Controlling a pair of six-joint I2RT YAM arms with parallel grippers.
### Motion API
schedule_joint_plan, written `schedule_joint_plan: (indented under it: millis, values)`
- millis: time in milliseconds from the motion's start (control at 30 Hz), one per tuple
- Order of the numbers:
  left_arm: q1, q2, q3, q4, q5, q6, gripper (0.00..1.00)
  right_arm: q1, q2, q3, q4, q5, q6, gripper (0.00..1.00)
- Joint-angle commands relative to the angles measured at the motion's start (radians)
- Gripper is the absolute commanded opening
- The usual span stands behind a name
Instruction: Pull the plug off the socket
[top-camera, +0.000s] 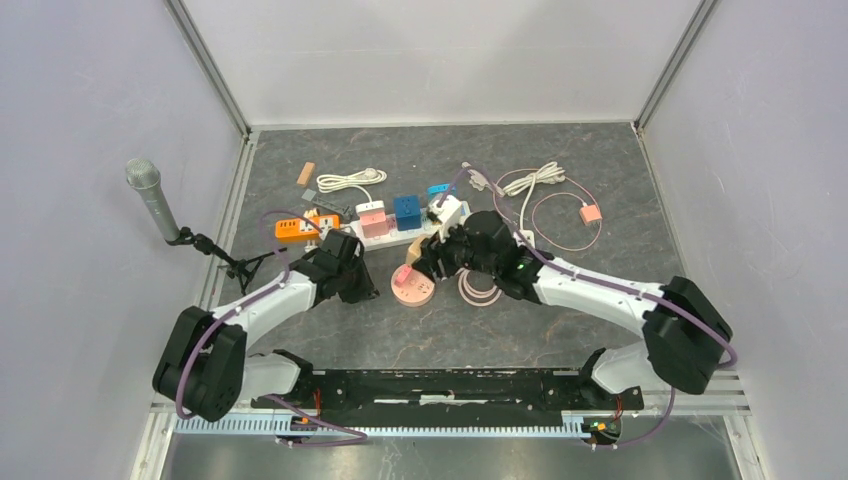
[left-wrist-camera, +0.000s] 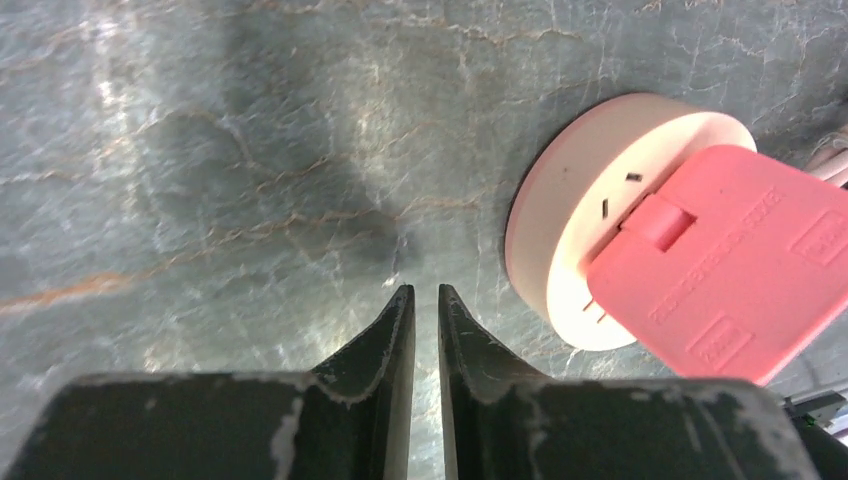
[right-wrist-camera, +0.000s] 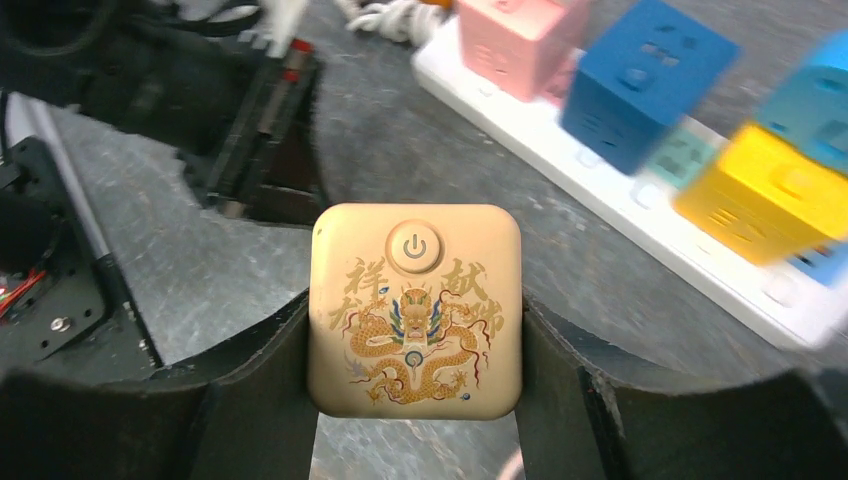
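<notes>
The socket (left-wrist-camera: 580, 230) is a round cream disc with a pink rim that lies on the grey table, seen in the top view as the socket (top-camera: 418, 293). The plug (right-wrist-camera: 415, 310) is a square block with a gold dragon face and a separate pink plug sits on the socket. My right gripper (right-wrist-camera: 415, 305) is shut on its sides and holds it tilted over the back edge of the socket. Thin slots show at the pink plug's lower left edge, and two bare slots show on the socket's face. My left gripper (left-wrist-camera: 427, 290) is shut and empty, low over the table just left of the socket.
A white power strip (top-camera: 392, 241) behind the socket carries pink (top-camera: 372, 218), blue (top-camera: 407, 210) and yellow cube adapters. An orange block (top-camera: 297, 229) lies at its left end. White cables (top-camera: 540, 180), a pink cable coil (top-camera: 478, 290) and a microphone (top-camera: 150, 195) are around.
</notes>
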Motion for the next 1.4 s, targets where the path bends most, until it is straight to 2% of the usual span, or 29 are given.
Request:
schedule_joint_plan:
  millis: [0,100,233,400,467,500,600,900,967,1000,1100,1267,1367]
  values:
    - [-0.002,-0.092,0.084,-0.128,-0.082,0.058,0.22,-0.059,-0.125,0.059,-0.122,0.204,0.026,0.00]
    - [0.000,-0.178,0.143,-0.220,-0.202,0.076,0.25,-0.114,-0.192,0.085,-0.266,0.380,0.016,0.00]
    - [0.001,-0.299,0.214,-0.270,-0.278,0.134,0.35,-0.219,-0.273,0.089,-0.401,0.600,0.023,0.00]
    - [0.002,-0.372,0.305,-0.298,-0.320,0.232,0.63,-0.435,-0.307,0.065,-0.532,0.702,0.106,0.00]
    - [0.002,-0.382,0.336,-0.312,-0.335,0.254,0.74,-0.530,-0.299,0.051,-0.576,0.697,0.151,0.00]
    - [0.002,-0.385,0.348,-0.317,-0.341,0.260,0.84,-0.579,-0.291,0.040,-0.589,0.683,0.162,0.00]
    - [0.002,-0.395,0.365,-0.319,-0.344,0.270,0.99,-0.701,-0.263,-0.005,-0.607,0.632,0.189,0.00]
    - [0.002,-0.396,0.370,-0.319,-0.341,0.285,1.00,-0.851,-0.159,-0.099,-0.624,0.607,0.214,0.02]
    - [0.002,-0.400,0.370,-0.319,-0.357,0.284,1.00,-0.858,-0.147,-0.110,-0.620,0.598,0.208,0.10]
    - [0.002,-0.401,0.369,-0.319,-0.370,0.279,1.00,-0.858,-0.147,-0.118,-0.608,0.576,0.191,0.20]
    - [0.001,-0.406,0.363,-0.319,-0.388,0.274,1.00,-0.858,-0.138,-0.129,-0.583,0.535,0.162,0.38]
    - [0.002,-0.388,0.364,-0.326,-0.367,0.279,1.00,-0.860,-0.089,-0.109,-0.593,0.502,0.140,0.54]
    - [0.002,-0.382,0.367,-0.322,-0.300,0.313,1.00,-0.858,-0.082,-0.113,-0.580,0.461,0.097,0.59]
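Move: My right hand already holds the beige cube plug clear of the round pink socket, which lies about 14 cm below it. The bare spot I'm taking it to is some 40 cm right, 3 cm ahead and 15 cm down; the upright white strip (25 right, 8 ahead) lies on the way, the loose pink cube some 18 cm beyond the spot. From my left hand the red plug on that socket is 8 cm right, 3 ahead, 2 up. I swing my right hand some 40 cm right, past the white strip, keeping my grip on the beige plug: rising and bowing forward at first, then drawing back and sinking to about 11 cm lower, wrist turning roughly 75 degrees clockwise as the fingers tip down. Meanwhile my nearly shut left hand lifts about 18 cm and drifts left, away from the socket, opening wide and pitching its fingertips up and forward. ##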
